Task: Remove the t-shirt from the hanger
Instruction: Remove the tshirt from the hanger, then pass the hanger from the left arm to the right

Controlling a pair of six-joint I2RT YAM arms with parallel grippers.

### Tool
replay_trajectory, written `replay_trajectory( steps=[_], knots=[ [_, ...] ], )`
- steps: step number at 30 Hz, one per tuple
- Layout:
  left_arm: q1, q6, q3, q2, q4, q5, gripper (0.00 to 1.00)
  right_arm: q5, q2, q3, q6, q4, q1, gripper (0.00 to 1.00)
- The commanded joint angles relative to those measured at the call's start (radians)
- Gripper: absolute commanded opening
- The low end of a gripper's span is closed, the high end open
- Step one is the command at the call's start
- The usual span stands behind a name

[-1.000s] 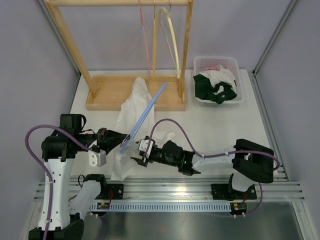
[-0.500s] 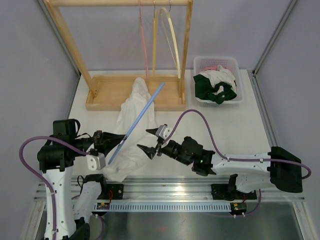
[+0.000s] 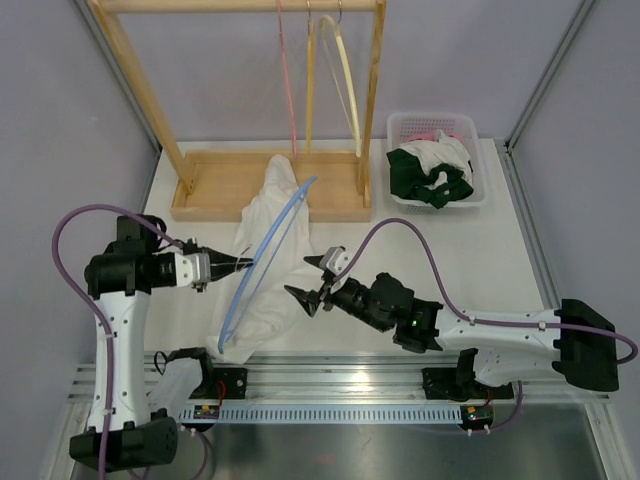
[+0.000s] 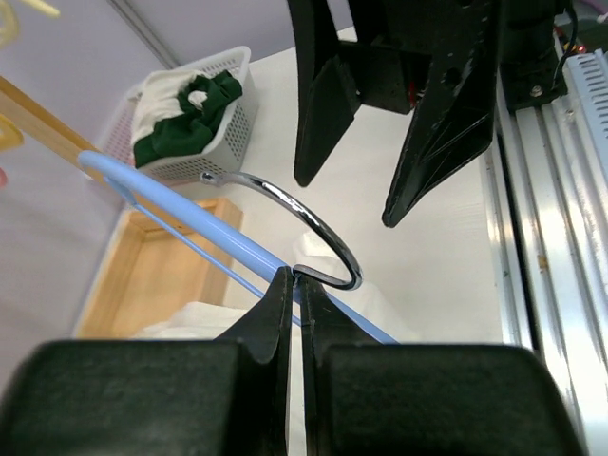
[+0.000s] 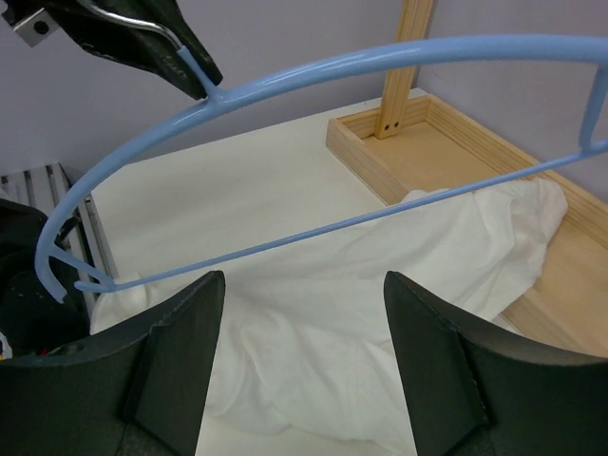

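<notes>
The white t-shirt (image 3: 268,250) lies crumpled on the table, its top end draped onto the wooden rack base. The blue hanger (image 3: 262,265) hangs tilted above it. My left gripper (image 3: 243,263) is shut on the hanger at the foot of its metal hook (image 4: 313,214), with the jaws (image 4: 296,275) pinched together. My right gripper (image 3: 308,280) is open and empty, just right of the hanger and above the shirt. In the right wrist view the hanger (image 5: 313,71) arcs over the shirt (image 5: 313,361), and the hanger's far end runs out of the picture.
A wooden clothes rack (image 3: 270,200) stands at the back with a pink hanger (image 3: 290,80) and a yellow hanger (image 3: 345,70) on its bar. A white basket (image 3: 437,125) of clothes stands at the back right. A metal rail (image 3: 340,380) runs along the near edge.
My left gripper has swung the hanger round, so it now shows as an open loop over the shirt. My right gripper left the hanger's hook area and drew back to the right, open.
</notes>
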Motion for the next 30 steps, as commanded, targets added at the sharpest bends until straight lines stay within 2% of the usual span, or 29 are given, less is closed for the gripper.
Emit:
replay_trajectory(
  steps=[1, 5, 7, 12, 15, 18, 24, 28, 30],
  knots=[
    [0.007, -0.079, 0.028, 0.051, -0.161, 0.243, 0.00, -0.019, -0.064, 0.027, -0.107, -0.099, 0.009, 0.75],
    [0.005, -0.128, 0.040, 0.085, -0.161, 0.236, 0.00, 0.039, -0.090, 0.054, -0.268, -0.247, 0.009, 0.76],
    [0.007, -0.159, 0.046, 0.097, -0.161, 0.237, 0.00, 0.059, -0.097, 0.054, -0.386, -0.260, 0.011, 0.77],
    [0.005, -0.260, 0.089, 0.152, -0.161, 0.233, 0.00, 0.064, -0.052, -0.013, -0.685, -0.027, 0.009, 0.77],
    [0.005, -0.317, 0.106, 0.186, -0.161, 0.216, 0.00, 0.033, 0.008, 0.028, -0.796, 0.002, 0.009, 0.79],
    [0.007, -0.366, 0.115, 0.222, -0.161, 0.196, 0.00, 0.003, 0.057, 0.099, -0.868, -0.067, 0.009, 0.78],
    [0.005, -0.452, 0.132, 0.301, -0.161, 0.164, 0.00, 0.000, 0.170, 0.178, -0.965, 0.015, 0.003, 0.79],
    [0.005, -0.474, 0.131, 0.338, -0.161, 0.151, 0.00, -0.060, 0.230, 0.321, -0.905, -0.181, -0.041, 0.76],
    [0.005, -0.472, 0.127, 0.341, -0.161, 0.150, 0.00, -0.108, 0.242, 0.346, -0.890, -0.188, -0.083, 0.75]
  ],
)
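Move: The left hand holds the bare blue hanger by its neck, with the hanger's far arm about 10 cm ahead, 8 cm to the right and slightly higher. From the open right hand that arm is about 13 cm ahead, 4 cm to the left and 6 cm above. The t-shirt lies on the table some 11 cm to the right hand's left, level with it and 23 cm below; the rack's wooden base is 25 cm ahead, 8 cm left and 22 cm below. The right hand, jaws staying wide open, swings forward about 5 cm, first edging right and then coming back left, and rolls some 55 degrees about its pointing line, counter-clockwise seen from behind the hand, to line up with the hanger's far arm; whether it touches can't be seen. Meanwhile the left hand keeps its pinch at the hanger's neck, pushes about 5 cm forward and slightly down, and rolls so that the hanger's far end dips and its near end comes up. ##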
